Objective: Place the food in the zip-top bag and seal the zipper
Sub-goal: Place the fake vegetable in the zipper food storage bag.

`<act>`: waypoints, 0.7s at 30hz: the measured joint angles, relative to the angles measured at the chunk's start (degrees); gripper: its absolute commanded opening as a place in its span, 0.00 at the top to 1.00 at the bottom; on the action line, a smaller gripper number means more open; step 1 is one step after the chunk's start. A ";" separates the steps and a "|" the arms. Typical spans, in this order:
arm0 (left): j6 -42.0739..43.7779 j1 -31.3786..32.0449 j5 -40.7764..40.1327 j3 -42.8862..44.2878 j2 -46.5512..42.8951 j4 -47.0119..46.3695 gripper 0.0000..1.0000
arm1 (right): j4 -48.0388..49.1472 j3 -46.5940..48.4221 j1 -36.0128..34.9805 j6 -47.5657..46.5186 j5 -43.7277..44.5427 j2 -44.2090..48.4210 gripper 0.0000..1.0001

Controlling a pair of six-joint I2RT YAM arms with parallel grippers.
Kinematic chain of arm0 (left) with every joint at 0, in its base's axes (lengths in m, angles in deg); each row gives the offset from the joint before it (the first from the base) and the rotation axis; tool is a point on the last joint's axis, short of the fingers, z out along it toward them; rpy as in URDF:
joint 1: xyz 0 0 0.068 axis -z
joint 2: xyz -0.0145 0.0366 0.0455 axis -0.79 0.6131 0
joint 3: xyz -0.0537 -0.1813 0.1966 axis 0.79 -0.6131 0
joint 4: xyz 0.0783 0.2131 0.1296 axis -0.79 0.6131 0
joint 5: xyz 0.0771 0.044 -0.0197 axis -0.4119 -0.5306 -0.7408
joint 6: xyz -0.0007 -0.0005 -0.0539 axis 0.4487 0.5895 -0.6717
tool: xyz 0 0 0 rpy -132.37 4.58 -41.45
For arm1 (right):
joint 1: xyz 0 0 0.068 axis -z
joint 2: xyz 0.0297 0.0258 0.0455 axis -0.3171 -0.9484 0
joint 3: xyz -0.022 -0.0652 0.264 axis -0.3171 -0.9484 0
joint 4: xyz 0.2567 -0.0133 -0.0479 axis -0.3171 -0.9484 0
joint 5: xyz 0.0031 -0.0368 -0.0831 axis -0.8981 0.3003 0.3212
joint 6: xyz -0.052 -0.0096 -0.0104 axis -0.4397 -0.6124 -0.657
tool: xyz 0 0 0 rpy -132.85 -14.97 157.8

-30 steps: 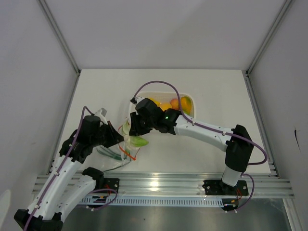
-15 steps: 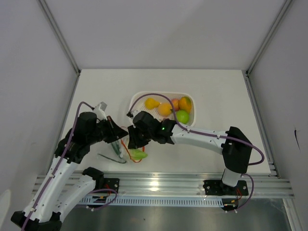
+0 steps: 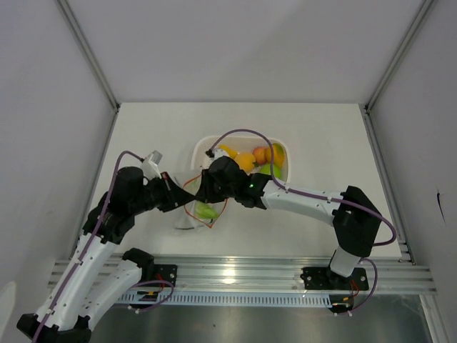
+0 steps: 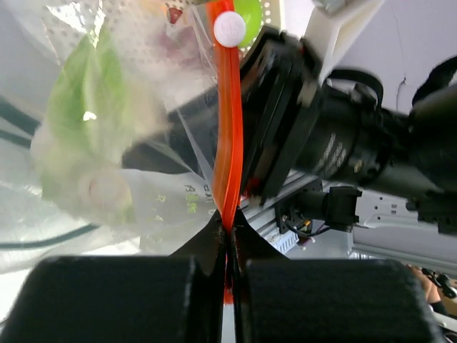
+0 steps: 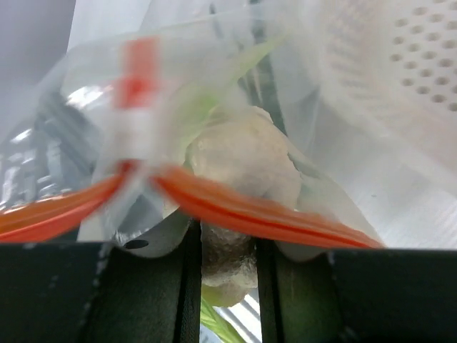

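Note:
My left gripper point(image 4: 229, 230) is shut on the red-orange zipper point(image 4: 228, 143) of the clear zip-top bag point(image 4: 153, 204), holding its mouth up. The zipper's white slider point(image 4: 230, 27) sits at the strip's far end. My right gripper point(image 5: 227, 250) is shut on a white cauliflower point(image 5: 239, 161) with green leaves, right at the bag's mouth, and the zipper point(image 5: 250, 212) crosses in front of it. From above, both grippers point(image 3: 180, 194) point(image 3: 203, 193) meet over the bag point(image 3: 187, 220), with the cauliflower's green point(image 3: 207, 211) showing below them. More food lies in the basket.
A white perforated basket point(image 3: 202, 146) behind the grippers holds a lemon point(image 3: 227, 151), oranges point(image 3: 245, 161) and a green apple point(image 3: 270, 171). Its wall point(image 5: 400, 86) stands close on the right of the right wrist view. Aluminium rails point(image 3: 235, 275) run along the near edge.
The left gripper has lifted the bag's mouth off the table and drawn it right. The right gripper dipped toward the near edge with the cauliflower, then came back to the bag's mouth.

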 measured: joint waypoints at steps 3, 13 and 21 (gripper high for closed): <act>-0.50 0.00 1.01 -1.42 -0.57 -0.92 0.99 | 2.60 -3.82 1.31 3.58 3.10 2.10 0.83; -1.40 0.04 2.36 -2.40 0.00 -2.25 0.99 | -0.04 0.70 -0.52 2.14 7.50 1.27 0.40; -2.01 0.09 2.32 -2.47 1.60 -4.28 0.99 | -8.79 2.36 -2.01 -1.79 12.39 6.97 0.43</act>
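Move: Just inside the bag's mouth, the right fingers grip the cauliflower, whose middle lies about 1 cm left of that hand and 3 cm below it. The bag meant to take it is centred some 2 cm back, 2 cm left and 7 cm down. The white basket lies about 10 cm ahead and 12 cm right, its green apple roughly 8 cm ahead and 21 cm right, both about 12 cm lower. From the left hand the cauliflower is 1 cm ahead, 3 cm right and 6 cm lower. Nudging the cauliflower forward about 2.5 cm with a small clockwise turn, the right hand then opens its fingers to roughly twice their gap, loosening the grip, and rises some 4.5 cm while drifting right and slightly back. The left fingers stay shut on the orange zipper edge, holding the mouth up and shifting only about a centimetre. ##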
